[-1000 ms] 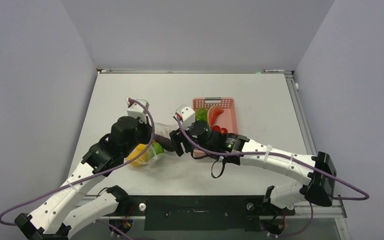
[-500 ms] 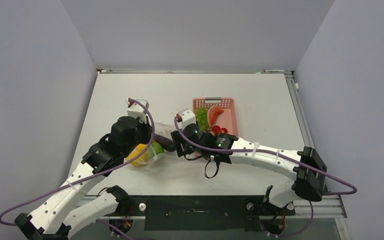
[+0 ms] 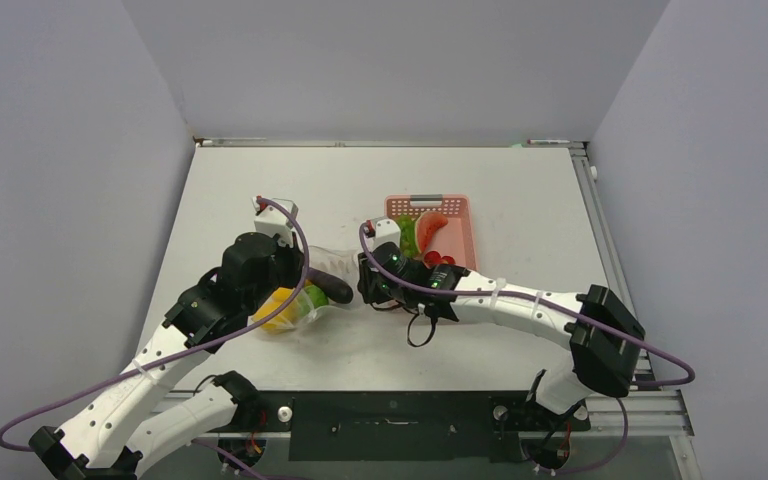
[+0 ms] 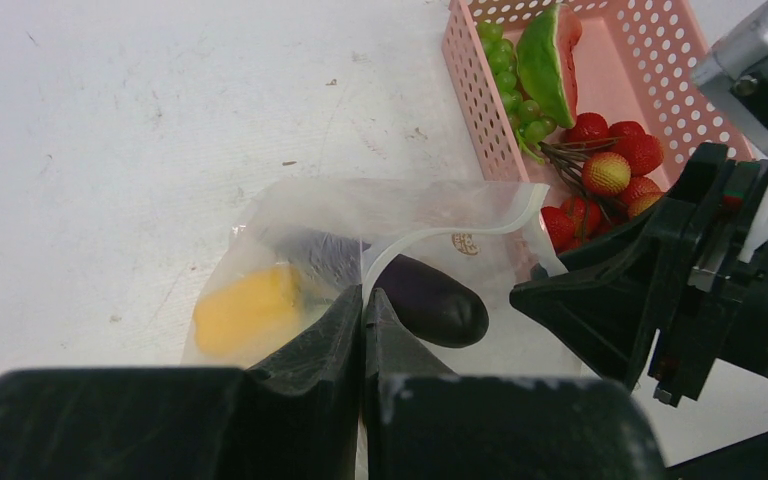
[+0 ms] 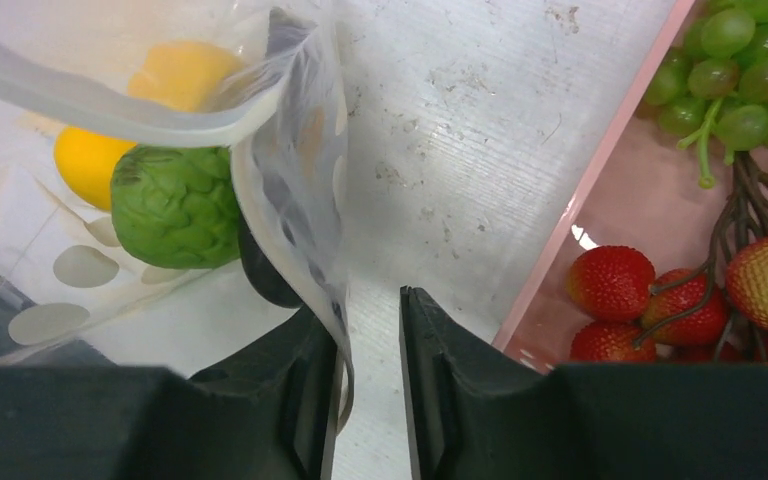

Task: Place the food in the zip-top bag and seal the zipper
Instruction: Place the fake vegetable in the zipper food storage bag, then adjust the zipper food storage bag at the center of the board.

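Note:
The clear zip-top bag [image 4: 360,215] lies left of the basket with its mouth facing right. Inside it are a yellow bell pepper [image 3: 277,308], an orange-yellow fruit [image 5: 185,70] and a green leafy piece [image 5: 175,205]. The dark eggplant [image 4: 430,300] lies in the mouth, its end sticking out. My left gripper [image 4: 363,300] is shut on the whitish zipper strip [image 4: 420,238] at the bag's mouth. My right gripper [image 5: 370,310] is narrowly open, with the bag's other mouth edge [image 5: 300,180] hanging between its fingers against the left one.
The pink basket [image 3: 465,235] stands just right of the bag and holds green grapes [image 5: 735,80], strawberries [image 5: 610,285] and a watermelon slice [image 4: 545,60]. Its near wall [image 5: 600,190] is close to my right fingers. The two wrists sit close together over the bag.
My right gripper has moved down and turned, coming up to the bag's mouth edge beside the eggplant. The left gripper and the bag have stayed put.

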`<action>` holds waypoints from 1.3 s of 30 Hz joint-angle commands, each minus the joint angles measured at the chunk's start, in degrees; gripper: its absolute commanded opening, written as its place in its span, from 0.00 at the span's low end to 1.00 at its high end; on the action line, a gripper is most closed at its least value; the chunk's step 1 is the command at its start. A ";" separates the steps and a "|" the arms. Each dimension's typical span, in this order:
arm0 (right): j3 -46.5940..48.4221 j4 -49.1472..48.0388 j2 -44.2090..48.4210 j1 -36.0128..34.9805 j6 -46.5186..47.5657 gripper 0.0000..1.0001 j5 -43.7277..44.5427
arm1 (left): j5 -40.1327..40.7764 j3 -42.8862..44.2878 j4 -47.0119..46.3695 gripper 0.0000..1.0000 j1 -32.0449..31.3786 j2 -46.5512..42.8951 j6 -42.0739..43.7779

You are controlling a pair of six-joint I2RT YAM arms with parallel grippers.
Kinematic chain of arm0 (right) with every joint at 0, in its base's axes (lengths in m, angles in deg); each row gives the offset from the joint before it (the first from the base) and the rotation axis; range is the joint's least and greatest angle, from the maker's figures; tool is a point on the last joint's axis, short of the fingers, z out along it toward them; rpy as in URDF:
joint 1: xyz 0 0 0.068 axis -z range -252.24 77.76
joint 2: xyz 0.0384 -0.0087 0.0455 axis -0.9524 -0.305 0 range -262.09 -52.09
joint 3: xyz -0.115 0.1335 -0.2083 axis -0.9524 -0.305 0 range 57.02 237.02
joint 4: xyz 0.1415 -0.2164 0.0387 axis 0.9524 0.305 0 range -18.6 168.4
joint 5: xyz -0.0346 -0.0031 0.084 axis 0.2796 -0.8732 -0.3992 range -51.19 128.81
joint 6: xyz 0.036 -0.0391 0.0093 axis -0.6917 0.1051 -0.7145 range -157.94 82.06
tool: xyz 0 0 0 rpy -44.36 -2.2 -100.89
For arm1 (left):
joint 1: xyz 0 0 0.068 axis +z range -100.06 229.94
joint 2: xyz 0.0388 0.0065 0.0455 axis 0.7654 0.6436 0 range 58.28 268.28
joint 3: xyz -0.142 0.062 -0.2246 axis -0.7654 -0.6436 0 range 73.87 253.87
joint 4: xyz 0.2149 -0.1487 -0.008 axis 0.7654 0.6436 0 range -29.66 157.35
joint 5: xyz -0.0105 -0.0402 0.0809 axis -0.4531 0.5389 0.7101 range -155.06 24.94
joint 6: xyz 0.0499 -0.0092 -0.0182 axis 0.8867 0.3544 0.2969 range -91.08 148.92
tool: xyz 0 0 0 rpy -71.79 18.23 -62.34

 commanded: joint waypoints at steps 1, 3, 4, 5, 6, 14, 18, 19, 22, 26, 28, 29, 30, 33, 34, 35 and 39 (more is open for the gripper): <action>-0.86 -5.40 -0.67 0.68 -2.17 0.20 -2.58 | -0.07 2.49 -1.82 0.00 0.11 -0.71 0.22; -0.98 -6.46 -0.22 0.87 -2.39 0.08 -3.28 | -0.15 2.48 -1.86 0.00 0.15 -0.71 0.22; -0.67 -6.66 0.14 1.00 -2.36 0.05 -3.53 | -0.12 2.53 -1.84 0.00 0.11 -0.78 0.30; -0.24 -6.74 0.23 1.08 -2.12 0.05 -3.58 | -0.20 2.51 -1.85 0.00 0.10 -0.84 0.35; 0.24 -6.72 0.35 1.19 -1.79 0.05 -3.49 | -0.31 2.50 -1.82 0.00 0.09 -0.94 0.46; 5.61 -5.66 0.43 2.55 0.49 0.05 -4.54 | -1.43 3.22 -1.31 0.00 0.01 -2.36 1.87; 8.98 -4.43 0.35 3.46 1.79 0.05 -5.82 | -3.30 5.07 0.40 0.00 0.01 -2.66 2.18; 9.92 -4.02 0.28 3.59 2.18 0.05 -6.17 | -3.74 5.83 1.19 0.00 0.01 -2.46 2.20; 13.20 -1.94 -0.33 3.80 3.83 0.05 -7.06 | -4.86 8.75 4.02 0.00 0.01 -1.63 2.52; 17.04 0.57 -1.10 3.80 5.87 0.05 -7.78 | -6.00 12.74 7.69 0.00 0.01 -1.50 3.09; 18.35 1.61 -1.16 3.80 6.63 0.05 -7.94 | -6.56 14.46 9.35 0.00 0.01 -1.50 3.37; 18.88 2.04 -1.01 3.84 6.88 0.05 -7.96 | -6.84 15.34 10.02 0.00 0.01 -1.42 3.46; 19.37 2.30 -0.80 3.76 7.06 0.05 -8.01 | -7.23 16.09 10.70 0.00 0.01 -1.33 3.49; 20.17 2.81 -0.07 3.71 7.81 0.05 -7.78 | -8.61 17.17 11.63 0.00 0.01 -1.23 3.37; 20.12 2.67 0.06 3.78 8.10 0.05 -7.56 | -8.94 17.05 11.44 0.00 0.01 -1.30 3.23; 20.08 2.77 -0.02 3.84 8.31 0.05 -7.11 | -8.97 16.81 11.05 0.00 0.01 -1.32 3.13; 19.70 3.17 -1.20 4.50 8.62 0.05 -7.06 | -7.51 15.28 9.73 0.00 0.01 -1.09 2.93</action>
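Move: The right side of the zip-top bag's open rim already stands between the right hand's half-open fingers, about 1 cm left of its hand point, level with it ahead and in height. The eggplant in the bag lies some 6 cm ahead, 10 cm left and 9 cm below; the basket 11 cm ahead, 15 cm right and 10 cm below. From the left hand, still gripping the bag, that rim is about 11 cm right, 4 cm back and 9 cm below. Right fingers pinch the bag rim and lift some 12 cm; the left lifts its side 7, easing back. ##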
